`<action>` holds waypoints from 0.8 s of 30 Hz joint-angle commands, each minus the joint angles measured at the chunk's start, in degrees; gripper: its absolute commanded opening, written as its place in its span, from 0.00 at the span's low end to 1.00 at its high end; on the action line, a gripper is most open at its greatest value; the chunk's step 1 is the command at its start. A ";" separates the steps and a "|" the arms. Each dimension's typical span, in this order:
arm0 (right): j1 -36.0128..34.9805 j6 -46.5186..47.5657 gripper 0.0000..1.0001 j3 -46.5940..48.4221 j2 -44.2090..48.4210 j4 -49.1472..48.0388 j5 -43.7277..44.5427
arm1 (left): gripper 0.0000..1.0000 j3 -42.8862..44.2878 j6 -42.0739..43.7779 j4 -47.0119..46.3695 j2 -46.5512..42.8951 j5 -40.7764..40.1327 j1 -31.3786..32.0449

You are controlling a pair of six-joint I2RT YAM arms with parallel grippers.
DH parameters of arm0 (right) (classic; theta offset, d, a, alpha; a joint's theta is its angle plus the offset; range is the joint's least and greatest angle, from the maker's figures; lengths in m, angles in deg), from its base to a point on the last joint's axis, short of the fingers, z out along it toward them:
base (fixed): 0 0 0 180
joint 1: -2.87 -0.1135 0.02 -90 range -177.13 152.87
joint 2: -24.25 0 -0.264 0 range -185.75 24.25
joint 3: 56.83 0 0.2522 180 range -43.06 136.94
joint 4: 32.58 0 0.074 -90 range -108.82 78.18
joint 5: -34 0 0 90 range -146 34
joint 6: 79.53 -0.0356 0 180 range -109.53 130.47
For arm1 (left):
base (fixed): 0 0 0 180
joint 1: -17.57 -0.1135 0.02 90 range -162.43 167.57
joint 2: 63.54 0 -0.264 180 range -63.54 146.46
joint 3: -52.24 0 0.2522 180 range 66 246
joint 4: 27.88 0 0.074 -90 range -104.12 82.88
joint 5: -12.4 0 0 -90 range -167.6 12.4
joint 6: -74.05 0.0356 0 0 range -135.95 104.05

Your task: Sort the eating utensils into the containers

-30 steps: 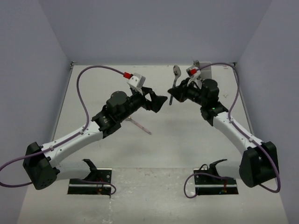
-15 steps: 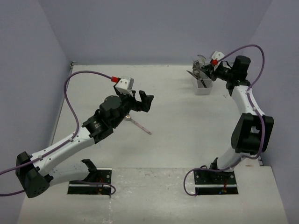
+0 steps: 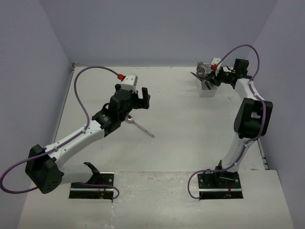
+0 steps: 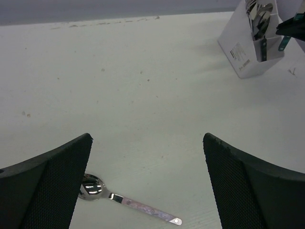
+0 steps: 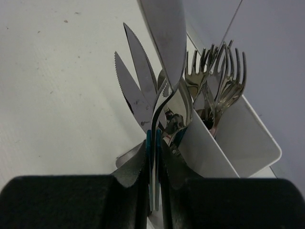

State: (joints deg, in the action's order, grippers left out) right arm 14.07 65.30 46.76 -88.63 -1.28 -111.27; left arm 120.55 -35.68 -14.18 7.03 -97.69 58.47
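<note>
A spoon (image 3: 141, 127) with a pink patterned handle lies flat on the table, also low in the left wrist view as the pink spoon (image 4: 127, 203). My left gripper (image 3: 138, 98) hovers over it, open, with nothing between its jaws (image 4: 147, 138). At the back right stands the white container (image 3: 208, 89), holding forks (image 5: 215, 71), knives (image 5: 135, 90) and other utensils. My right gripper (image 3: 211, 78) is at the container's top, shut on the handle of a teal-handled spoon (image 5: 153, 152). That spoon's bowl sticks up above the container's near wall (image 5: 238, 138).
The container (image 4: 244, 45) stands close to the back wall and the right wall. The right arm reaches along the right side of the table. The left arm's purple cable loops over the table's left side.
The right arm has swung from the table's middle to the container at the back right, carrying the teal spoon. The left gripper has drawn back left over the pink spoon, staying open.
</note>
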 commanded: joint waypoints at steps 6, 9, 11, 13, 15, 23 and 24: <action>0.05 3.09 0.04 5.53 -4.63 2.41 1.04 | 1.00 3.46 0.83 -1.09 2.29 3.75 -3.55; 0.05 2.83 0.07 5.72 -5.77 2.06 1.30 | 1.00 3.81 0.83 -0.83 2.91 3.66 -3.73; 0.14 2.65 0.08 5.63 -6.21 1.97 1.74 | 1.00 4.17 0.74 -0.74 3.17 3.49 -3.81; 0.57 2.39 0.09 5.37 -6.30 1.62 1.74 | 1.00 4.43 0.57 -0.39 3.44 3.22 -3.99; 0.84 1.86 0.15 5.01 -6.04 1.45 1.22 | 1.00 4.69 0.48 -0.12 3.70 3.13 -4.08; 2.07 -0.60 0.43 3.17 -2.61 0.12 0.07 | 1.00 5.05 -1.01 3.12 3.79 2.44 -4.17; 1.98 -0.86 0.44 3.08 -1.39 0.39 -0.45 | 1.00 5.31 -1.45 3.74 3.88 2.26 -4.17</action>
State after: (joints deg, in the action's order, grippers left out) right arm 15.82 65.15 49.79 -94.82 0.27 -109.61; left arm 123.15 -36.14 -12.08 10.63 -94.57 54.72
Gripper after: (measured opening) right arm 0.431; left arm 0.997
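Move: Standing handle down in the right fingers is the teal-handled spoon. The container's near compartment, where it is bound, lies some 10 cm below that hand and about 4 cm ahead, 1 cm to its right. The forks rise 13 cm ahead and 2 cm left, the knives some 9 cm ahead and 4 cm left. From the left hand the pink-handled spoon is almost straight below, 24 cm down, 1 cm ahead and left; the near compartment is 22 cm ahead, 40 cm right. Straight down goes the right hand, about 4 cm and slowing, with a slight forward drift, lowering the held spoon handle first into the near compartment. It halts there, opens its fingers a bit under halfway to let go of the handle, and shifts a good centimetre to the right. The left hand, empty and wide open, eases forward about 2 cm and slightly down, high over the pink-handled spoon. ##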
